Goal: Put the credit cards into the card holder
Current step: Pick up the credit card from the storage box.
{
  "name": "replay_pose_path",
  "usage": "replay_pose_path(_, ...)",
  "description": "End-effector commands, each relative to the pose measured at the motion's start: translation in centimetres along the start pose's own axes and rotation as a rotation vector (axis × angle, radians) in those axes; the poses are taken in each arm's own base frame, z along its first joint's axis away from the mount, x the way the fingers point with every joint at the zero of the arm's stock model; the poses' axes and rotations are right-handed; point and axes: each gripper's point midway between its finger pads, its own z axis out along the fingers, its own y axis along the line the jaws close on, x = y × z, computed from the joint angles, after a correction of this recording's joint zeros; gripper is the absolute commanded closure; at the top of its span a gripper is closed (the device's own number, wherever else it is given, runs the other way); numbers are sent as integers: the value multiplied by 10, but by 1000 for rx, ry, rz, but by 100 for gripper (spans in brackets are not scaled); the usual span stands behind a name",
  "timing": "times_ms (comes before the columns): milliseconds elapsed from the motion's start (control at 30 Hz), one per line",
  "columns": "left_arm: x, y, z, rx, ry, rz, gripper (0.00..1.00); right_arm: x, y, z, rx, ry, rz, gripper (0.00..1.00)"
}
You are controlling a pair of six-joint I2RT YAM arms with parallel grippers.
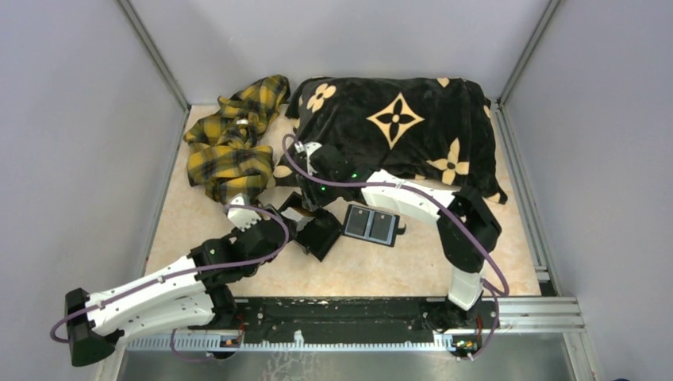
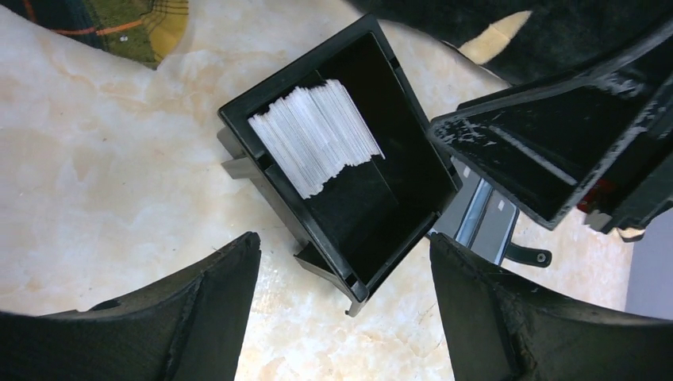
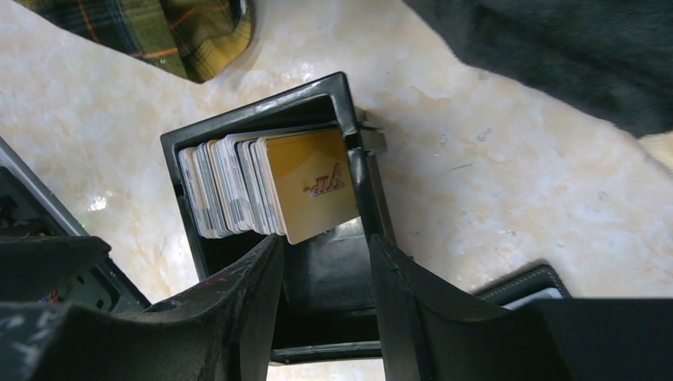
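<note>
A deep black tray [image 1: 319,235] stands on the table and holds a leaning stack of credit cards [image 2: 313,136]. In the right wrist view the stack [image 3: 230,186] has a yellow card [image 3: 313,181] at its front. The card holder [image 1: 371,225] lies open just right of the tray, its bluish-grey panels up. A strip of it shows in the left wrist view [image 2: 486,222] and a corner in the right wrist view [image 3: 524,284]. My right gripper [image 3: 324,278] is open, its fingers above the tray, gripping nothing. My left gripper [image 2: 345,309] is open and empty just off the tray's near corner.
A yellow plaid cloth [image 1: 234,139] lies at the back left. A black blanket with beige flowers [image 1: 397,119] covers the back of the table. Grey walls enclose the sides. A metal rail [image 1: 357,313] runs along the near edge.
</note>
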Motion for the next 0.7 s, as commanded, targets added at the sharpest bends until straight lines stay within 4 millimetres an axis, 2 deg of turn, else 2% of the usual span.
replay_pose_path(0,-6,17,-2,-46,-40,-102,16,-20,25,7,-53,-31,-49,54)
replay_pose_path(233,-1,27,0,-59,-38,-110,16,-13,36,27,-71,2,-62,55)
replay_pose_path(667,10,41,7,-83,-31,-99,16,7,40,49,-107,72,-56,55)
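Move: The gold credit card at the face of the stack in the storage box is about 4 cm to my right hand's left, 1 cm back and some 5 cm below. The storage box's middle lies 4 cm back, 3 cm left and 8 cm below that hand; the card holder lies 4 cm back, 12 cm right and 11 cm down. From my left hand the same card is roughly 8 cm ahead, 3 cm right and 6 cm below. I bring my half-open right hand down and left onto the card stack, about 5 cm in all with a slight draw back, slowing as its fingertips come close about the gold card's upper edge; the fingers keep their gap. My left hand, empty and wide open, sinks some 3 cm on the near side of the box and eases about 2 cm left, clear of the way. ##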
